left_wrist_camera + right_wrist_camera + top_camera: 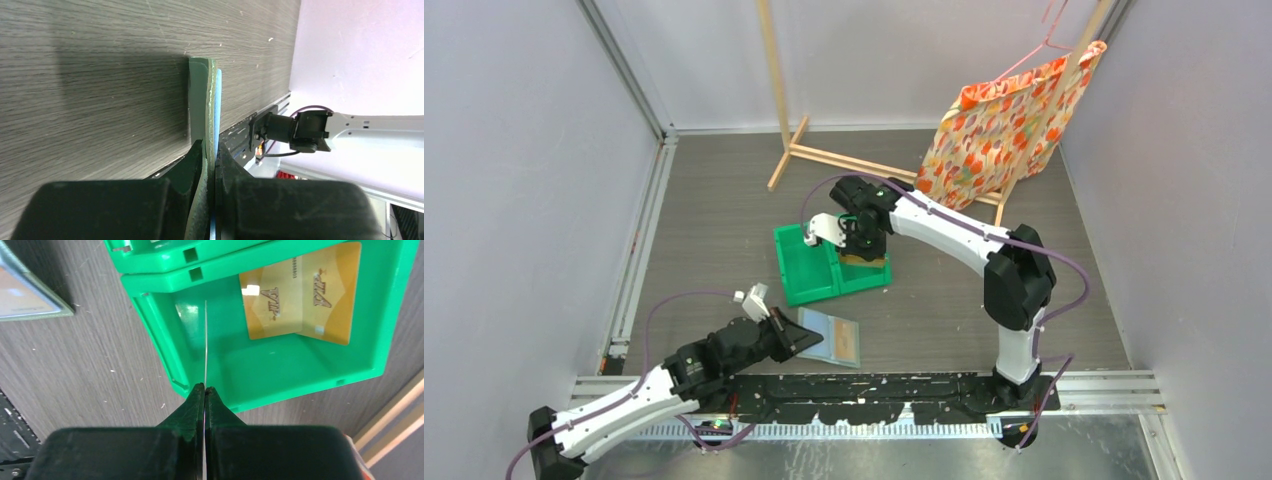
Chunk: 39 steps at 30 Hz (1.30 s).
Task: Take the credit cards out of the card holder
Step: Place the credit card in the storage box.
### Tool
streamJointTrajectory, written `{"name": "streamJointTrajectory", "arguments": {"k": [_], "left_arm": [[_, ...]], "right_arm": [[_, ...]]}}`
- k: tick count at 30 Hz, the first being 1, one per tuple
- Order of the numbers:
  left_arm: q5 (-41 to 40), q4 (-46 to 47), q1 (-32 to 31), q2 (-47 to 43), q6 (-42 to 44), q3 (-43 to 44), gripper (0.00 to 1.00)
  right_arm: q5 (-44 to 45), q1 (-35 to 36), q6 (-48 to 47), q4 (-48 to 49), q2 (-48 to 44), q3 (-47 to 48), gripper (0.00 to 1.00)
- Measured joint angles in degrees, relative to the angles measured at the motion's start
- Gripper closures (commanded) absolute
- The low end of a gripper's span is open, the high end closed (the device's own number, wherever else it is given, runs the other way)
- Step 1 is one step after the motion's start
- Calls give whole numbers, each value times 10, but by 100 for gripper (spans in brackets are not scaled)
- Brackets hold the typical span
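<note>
The card holder point(829, 335) hangs open above the table, pale blue inside, with a tan credit card point(849, 345) showing in a slot. My left gripper point(796, 335) is shut on its left flap. In the left wrist view that grey-green flap point(202, 100) runs edge-on out of the left gripper point(215, 160). My right gripper point(861, 245) hovers over the green bin point(809, 275). This gripper point(205, 387) is shut on a thin credit card point(205, 340) seen edge-on. Two gold credit cards point(272, 305) lie overlapping in the bin's compartment point(280, 365). A corner of the card holder point(25, 295) shows at the upper left.
A wooden rack point(789, 150) stands behind the bin. An orange patterned cloth point(1004, 125) hangs from it at the back right. A metal rail point(639, 250) runs along the left wall. Walls close in both sides.
</note>
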Motion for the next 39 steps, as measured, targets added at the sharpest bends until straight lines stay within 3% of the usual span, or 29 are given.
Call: {"name": "streamJointTrajectory", "arguments": {"k": [16, 39], "left_arm": [[-9, -14, 0, -134, -9, -1, 99], [-9, -14, 0, -141, -9, -1, 100]], "right_arm": [[90, 38, -40, -66, 109, 136, 99], [92, 30, -77, -78, 177, 169, 99]]}}
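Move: Just below the right hand, which holds a credit card on edge, lies the storage box's right compartment: its middle is about 3 cm ahead, 2 cm left and 8 cm down. The cards already in it lie roughly 5 cm ahead and 4 cm left; the left compartment is some 12 cm left and level with the hand; the card holder is about 15 cm back and 8 cm left. From the left hand, the right compartment is about 15 cm ahead and 7 cm to its right. Easing the still-pinched card forward about 3.5 cm and a little left over the right compartment, the right hand then also sinks about 4 cm towards its floor, its fingers tilting some 15 degrees to point almost straight down. The fingers stay shut. Meanwhile the left hand keeps its grip on the card holder and raises it about 5 cm, rolling slightly. ##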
